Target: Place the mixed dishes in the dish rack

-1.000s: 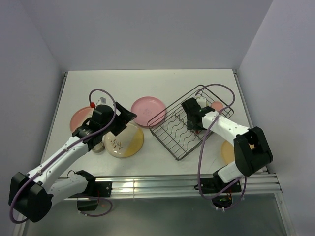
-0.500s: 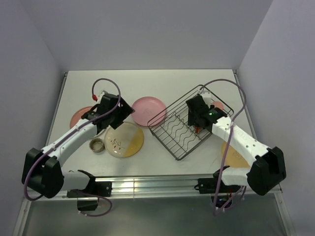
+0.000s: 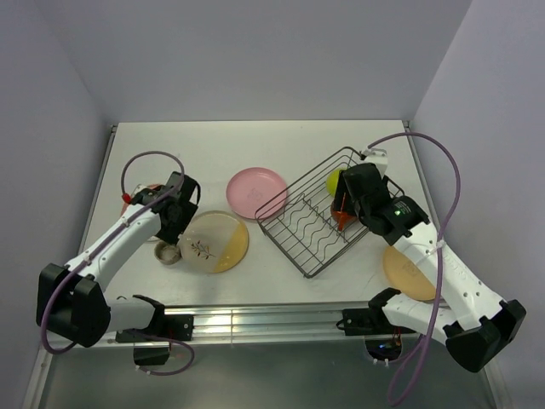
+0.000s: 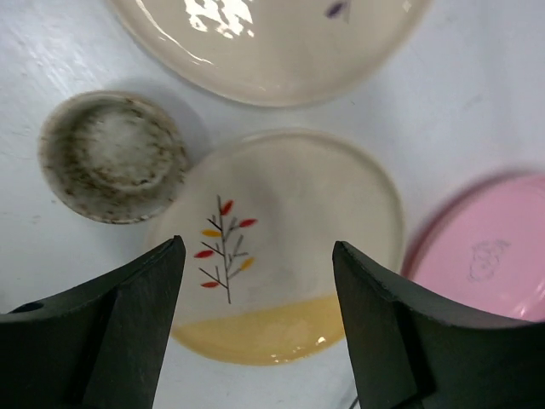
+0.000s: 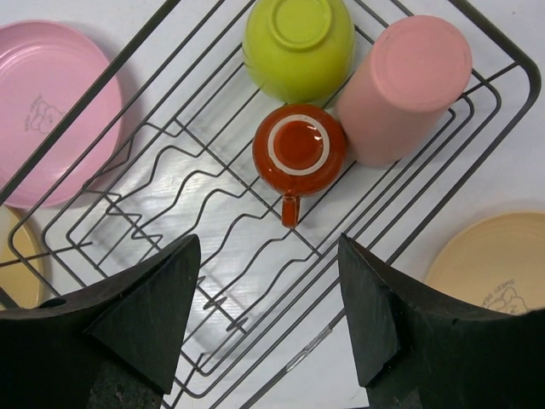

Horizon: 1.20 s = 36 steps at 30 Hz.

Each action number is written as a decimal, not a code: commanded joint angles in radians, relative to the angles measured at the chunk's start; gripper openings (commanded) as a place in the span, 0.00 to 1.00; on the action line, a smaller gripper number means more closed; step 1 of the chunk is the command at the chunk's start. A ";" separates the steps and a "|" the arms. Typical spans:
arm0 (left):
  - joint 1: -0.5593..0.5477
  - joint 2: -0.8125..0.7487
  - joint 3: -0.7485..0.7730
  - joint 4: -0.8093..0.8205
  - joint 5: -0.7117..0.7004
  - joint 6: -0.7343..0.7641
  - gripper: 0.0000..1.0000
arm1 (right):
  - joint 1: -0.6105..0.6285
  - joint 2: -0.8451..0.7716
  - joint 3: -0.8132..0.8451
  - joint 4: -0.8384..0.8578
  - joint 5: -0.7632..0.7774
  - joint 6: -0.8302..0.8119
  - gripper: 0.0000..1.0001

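Note:
In the left wrist view my open left gripper (image 4: 260,290) hovers over the twig-patterned plate (image 4: 281,221), nothing between its fingers. The small grey cup (image 4: 112,158) stands upright beside that plate. A pale glossy plate (image 4: 272,43) lies beyond, and the pink plate (image 4: 494,247) to the right. My right gripper (image 5: 271,290) is open above the dish rack (image 5: 477,21). In the rack's far corner the lime-green bowl (image 5: 298,47), the salmon cup (image 5: 404,85) and the red-brown mug (image 5: 298,149) all sit upside down.
From above, the rack (image 3: 285,192) sits angled at mid-right, with the pink plate (image 3: 257,189) just to its left. An orange plate (image 3: 409,271) lies near the front right, partly under the right arm. The left arm (image 3: 119,243) covers most of a salmon plate.
The left gripper swung left and nearer, off the twig plate's middle, and its jaws narrowed a little. The right gripper rose back from the rack, uncovering the green bowl and mug.

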<state>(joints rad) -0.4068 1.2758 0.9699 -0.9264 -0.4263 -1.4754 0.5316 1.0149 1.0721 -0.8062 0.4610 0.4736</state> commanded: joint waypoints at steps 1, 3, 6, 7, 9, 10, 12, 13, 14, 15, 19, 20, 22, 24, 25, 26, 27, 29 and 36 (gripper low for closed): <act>0.055 -0.036 -0.023 -0.103 -0.042 -0.071 0.76 | 0.011 -0.028 0.019 -0.013 -0.011 -0.003 0.73; 0.104 -0.078 -0.088 -0.039 -0.017 -0.056 0.73 | 0.010 -0.035 0.003 -0.008 -0.016 -0.006 0.73; 0.154 -0.116 -0.148 0.000 -0.009 -0.054 0.71 | 0.011 -0.044 -0.009 -0.007 -0.013 -0.009 0.73; 0.161 -0.119 -0.157 0.012 -0.009 -0.043 0.70 | 0.011 -0.050 -0.012 -0.007 -0.016 -0.012 0.73; 0.178 -0.115 -0.171 0.032 0.004 -0.031 0.69 | 0.013 -0.058 -0.015 -0.004 -0.018 -0.015 0.73; 0.181 -0.109 -0.172 0.034 0.007 -0.031 0.68 | 0.011 -0.065 -0.015 -0.002 -0.018 -0.018 0.73; 0.191 -0.076 -0.171 0.035 0.017 -0.028 0.63 | 0.011 -0.070 -0.014 -0.002 -0.022 -0.020 0.73; 0.192 -0.066 -0.172 0.050 0.023 -0.017 0.62 | 0.011 -0.075 -0.014 -0.001 -0.024 -0.020 0.73; 0.198 -0.046 -0.177 0.060 0.032 -0.010 0.61 | 0.011 -0.075 -0.015 0.001 -0.025 -0.021 0.73; 0.200 -0.033 -0.178 0.067 0.047 -0.007 0.60 | 0.011 -0.078 -0.017 0.002 -0.025 -0.023 0.73; 0.210 0.031 -0.189 0.112 0.069 0.016 0.59 | 0.013 -0.084 -0.031 0.005 -0.027 -0.020 0.73; 0.215 0.042 -0.189 0.116 0.072 0.021 0.59 | 0.013 -0.085 -0.037 0.007 -0.027 -0.021 0.73; 0.218 0.063 -0.191 0.126 0.090 0.027 0.58 | 0.013 -0.091 -0.038 0.007 -0.027 -0.020 0.73; 0.221 0.083 -0.198 0.141 0.101 0.030 0.50 | 0.013 -0.095 -0.040 0.007 -0.025 -0.021 0.73; 0.221 0.085 -0.203 0.147 0.112 0.035 0.45 | 0.013 -0.095 -0.038 0.004 -0.022 -0.021 0.73; 0.223 0.085 -0.207 0.158 0.116 0.038 0.36 | 0.013 -0.096 -0.037 -0.002 -0.021 -0.021 0.73; 0.224 0.085 -0.208 0.156 0.119 0.043 0.28 | 0.013 -0.096 -0.037 -0.001 -0.019 -0.021 0.73; 0.232 0.074 -0.195 0.143 0.121 0.049 0.06 | 0.013 -0.099 -0.038 0.002 -0.022 -0.018 0.73; 0.234 -0.091 -0.031 -0.052 0.014 0.027 0.01 | 0.018 -0.085 -0.037 0.009 -0.048 -0.012 0.73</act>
<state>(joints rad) -0.1772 1.2892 0.8349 -0.8951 -0.3389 -1.4353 0.5392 0.9356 1.0355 -0.8104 0.4198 0.4595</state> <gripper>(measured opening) 0.081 0.732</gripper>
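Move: The small speckled cup sits about 5 cm back and 7 cm to the left of the left gripper, some 9 cm below. The cream-and-yellow plate lies roughly 3 cm back and 6 cm to the gripper's right; the pink-and-cream plate is about 6 cm ahead and 11 cm left, both some 11 cm down. From the right gripper, the cup is around 50 cm left, 5 cm back and 20 cm lower. Bring the left gripper left about 6 cm, a little back and down towards the speckled cup, turning it some 10 degrees counter-clockwise, then sink straight to the rim while the fingers tip steeper. Close from wide to nearly shut, pinching the cup's wall on its forward-right side, and raise it about 3 cm. ##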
